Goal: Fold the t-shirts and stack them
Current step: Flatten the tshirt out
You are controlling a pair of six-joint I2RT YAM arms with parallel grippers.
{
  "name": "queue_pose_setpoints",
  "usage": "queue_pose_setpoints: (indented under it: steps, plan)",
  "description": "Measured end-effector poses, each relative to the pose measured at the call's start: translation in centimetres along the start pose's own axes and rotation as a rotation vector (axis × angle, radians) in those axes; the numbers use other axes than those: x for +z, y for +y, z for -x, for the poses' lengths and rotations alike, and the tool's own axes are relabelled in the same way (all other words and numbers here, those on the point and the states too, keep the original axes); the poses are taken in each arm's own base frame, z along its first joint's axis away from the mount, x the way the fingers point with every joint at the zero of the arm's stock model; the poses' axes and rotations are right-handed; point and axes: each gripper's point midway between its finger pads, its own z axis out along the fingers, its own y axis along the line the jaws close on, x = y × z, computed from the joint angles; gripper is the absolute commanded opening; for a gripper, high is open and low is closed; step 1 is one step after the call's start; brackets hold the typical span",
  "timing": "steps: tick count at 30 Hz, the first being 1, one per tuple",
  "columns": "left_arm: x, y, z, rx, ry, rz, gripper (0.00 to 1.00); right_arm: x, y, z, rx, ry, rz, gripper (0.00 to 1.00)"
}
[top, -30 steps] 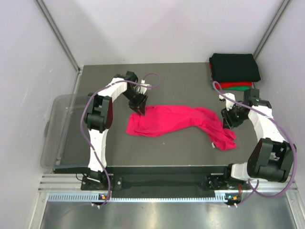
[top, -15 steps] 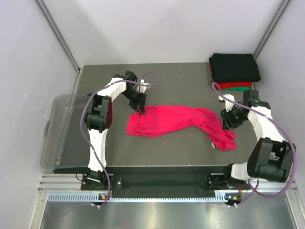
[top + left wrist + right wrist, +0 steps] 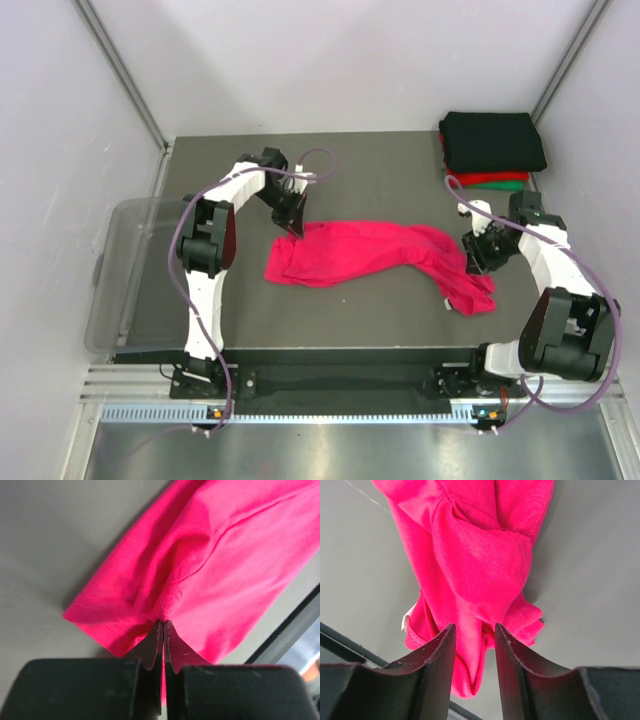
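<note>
A bright pink t-shirt [image 3: 370, 252] lies crumpled lengthwise across the middle of the dark table. My left gripper [image 3: 296, 228] is at its far left corner, shut on a pinch of the pink cloth [image 3: 210, 560] just behind the hem; the jaws [image 3: 164, 625] meet with cloth between them. My right gripper [image 3: 478, 262] hangs over the shirt's bunched right end. Its jaws [image 3: 475, 630] stand apart, astride a fold of pink cloth [image 3: 475, 555] that does not fill the gap. A small white label [image 3: 406, 622] peeks out beside that fold. Folded black [image 3: 493, 140], red [image 3: 485, 178] and green [image 3: 512, 186] t-shirts are stacked at the back right.
A clear plastic bin [image 3: 120, 270] stands on the table's left side. White walls close in the table at the back and both sides. The table's front edge [image 3: 350, 352] runs just beyond the arm bases.
The left gripper's jaws have shut on the pink shirt's corner. Both arms stay almost where they were.
</note>
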Motion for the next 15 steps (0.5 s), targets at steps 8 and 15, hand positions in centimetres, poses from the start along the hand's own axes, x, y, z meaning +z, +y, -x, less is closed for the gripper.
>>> queue_pose_setpoints:
  steps: [8,15]
  plan:
    - [-3.3,0.2,3.3,0.090,-0.104,0.119,0.00,-1.5,-1.1,1.3,-0.009,-0.065,-0.106,0.34]
    - [-16.2,-6.7,6.0,0.312,-0.426,0.287,0.00,-3.9,-1.7,3.6,-0.016,-0.179,-0.205,0.36]
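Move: The left gripper is already shut on the t-shirt's far edge near its left end. From it, the near-left corner lies about 10 cm back and 5 cm left, the shirt's middle some 18 cm right and 4 cm back, and the empty bin roughly 31 cm left and 10 cm back. The right gripper hovers open over the shirt's bunched right end, whose middle is about 6 cm below, 4 cm back and 2 cm left. Keep the left gripper pinched on the far edge and hoist the cloth some 18 cm straight off the table, easing forward a few centimetres first, drifting slightly left, and swinging the fingertips forward about 35 degrees. Raise the empty right gripper about 5 cm and a little forward, up from the bunched right end, its fingers staying part open. ##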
